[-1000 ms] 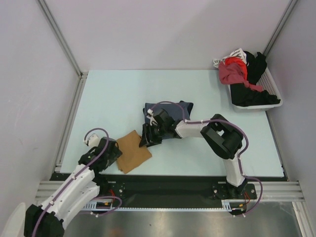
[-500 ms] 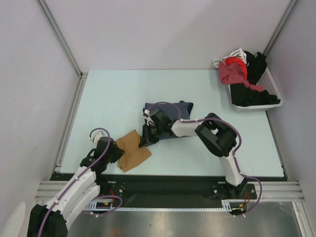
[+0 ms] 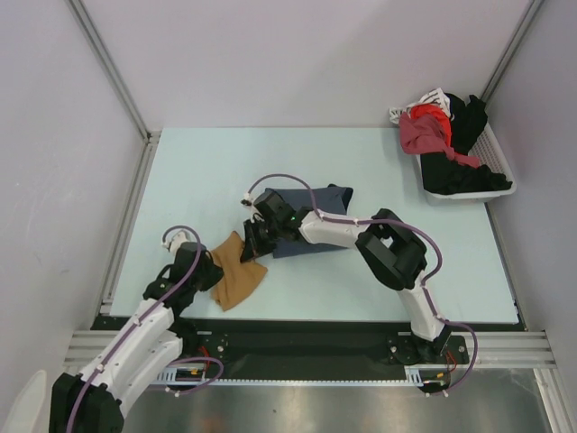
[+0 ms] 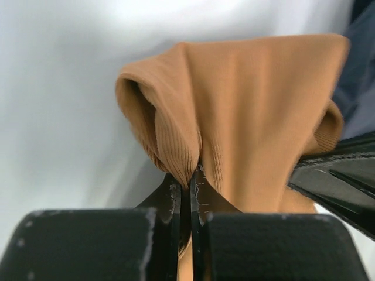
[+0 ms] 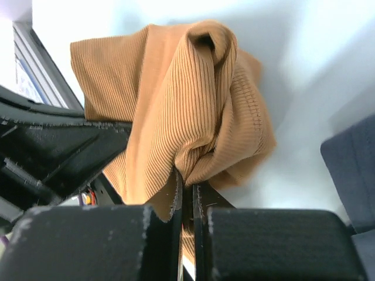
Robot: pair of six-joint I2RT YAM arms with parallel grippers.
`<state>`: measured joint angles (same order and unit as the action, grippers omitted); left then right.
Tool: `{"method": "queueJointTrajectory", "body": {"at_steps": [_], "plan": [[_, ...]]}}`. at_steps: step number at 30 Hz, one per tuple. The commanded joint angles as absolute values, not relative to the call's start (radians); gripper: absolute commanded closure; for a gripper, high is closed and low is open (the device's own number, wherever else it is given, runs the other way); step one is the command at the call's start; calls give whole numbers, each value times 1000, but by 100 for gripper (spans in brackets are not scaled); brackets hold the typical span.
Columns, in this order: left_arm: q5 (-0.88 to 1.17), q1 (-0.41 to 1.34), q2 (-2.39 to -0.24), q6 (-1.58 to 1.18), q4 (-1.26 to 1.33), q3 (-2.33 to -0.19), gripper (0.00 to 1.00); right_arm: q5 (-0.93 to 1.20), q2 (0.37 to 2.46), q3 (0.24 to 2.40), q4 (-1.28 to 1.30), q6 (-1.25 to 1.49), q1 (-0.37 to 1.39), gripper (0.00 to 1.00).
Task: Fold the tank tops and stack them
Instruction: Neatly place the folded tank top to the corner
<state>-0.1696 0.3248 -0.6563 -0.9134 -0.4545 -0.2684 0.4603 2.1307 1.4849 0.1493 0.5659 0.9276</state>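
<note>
The tan-brown tank top [image 3: 236, 271] is bunched and lifted a little off the table between both grippers. My left gripper [image 3: 209, 275] is shut on its near-left edge [image 4: 176, 149]. My right gripper [image 3: 250, 248] is shut on its far-right edge [image 5: 193, 146]. The cloth sags in ribbed folds between them. The slate-blue tank top [image 3: 311, 221] lies folded on the table just right of the right gripper, partly under the right arm; a corner shows in the right wrist view [image 5: 351, 170].
A white basket [image 3: 505, 176] with red, black and white clothes stands at the back right corner. Metal frame posts line the left table edge [image 3: 126, 216]. The arm bases sit at the near edge.
My right gripper has moved left and slightly back with the tan top's edge. The tan top has gone from lying flat to lifted and bunched. My left gripper has shifted slightly right.
</note>
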Motion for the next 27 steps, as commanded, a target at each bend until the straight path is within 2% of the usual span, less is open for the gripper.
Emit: {"method": "queueJointTrajectory", "body": {"at_steps": [1,9,16,23,27], "plan": [[-153,319,-708,-856,-394,-400,100,425,2065,1581,205,520,917,100],[-140,321,-879,-812,-354,-619,100,429,1971,1598,259,517,831,100],[-11,331,-1057,-788,-223,-755,100,448,1898,1608,298,500,736,100],[-23,374,-1195,-758,-152,-928,100,463,1852,1643,373,460,632,100],[37,416,-1351,-735,-146,-1081,100,479,1815,1606,387,448,571,100]]}}
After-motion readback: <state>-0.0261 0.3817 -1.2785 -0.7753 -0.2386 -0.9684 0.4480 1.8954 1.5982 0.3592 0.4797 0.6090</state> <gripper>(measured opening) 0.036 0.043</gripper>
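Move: The folded blue tank top is where I'm carrying the brown one: its middle lies about 12 cm ahead and 16 cm right of my right hand, some 5 cm lower; from my left hand, roughly 16 cm ahead and 23 cm right. The held brown tank top's middle is about 6 cm right of my left hand, level with it, and 4 cm back and 1 cm left of my right hand, slightly below both. I keep both grippers shut on the brown tank top's far side and hoist it between them, up, forward and to the right towards the blue one. My left hand rises about 16 cm while reaching as far forward and 10 cm right, my right nearly the same; both wrists swing some 15 degrees clockwise, and my left fingers tip up. ##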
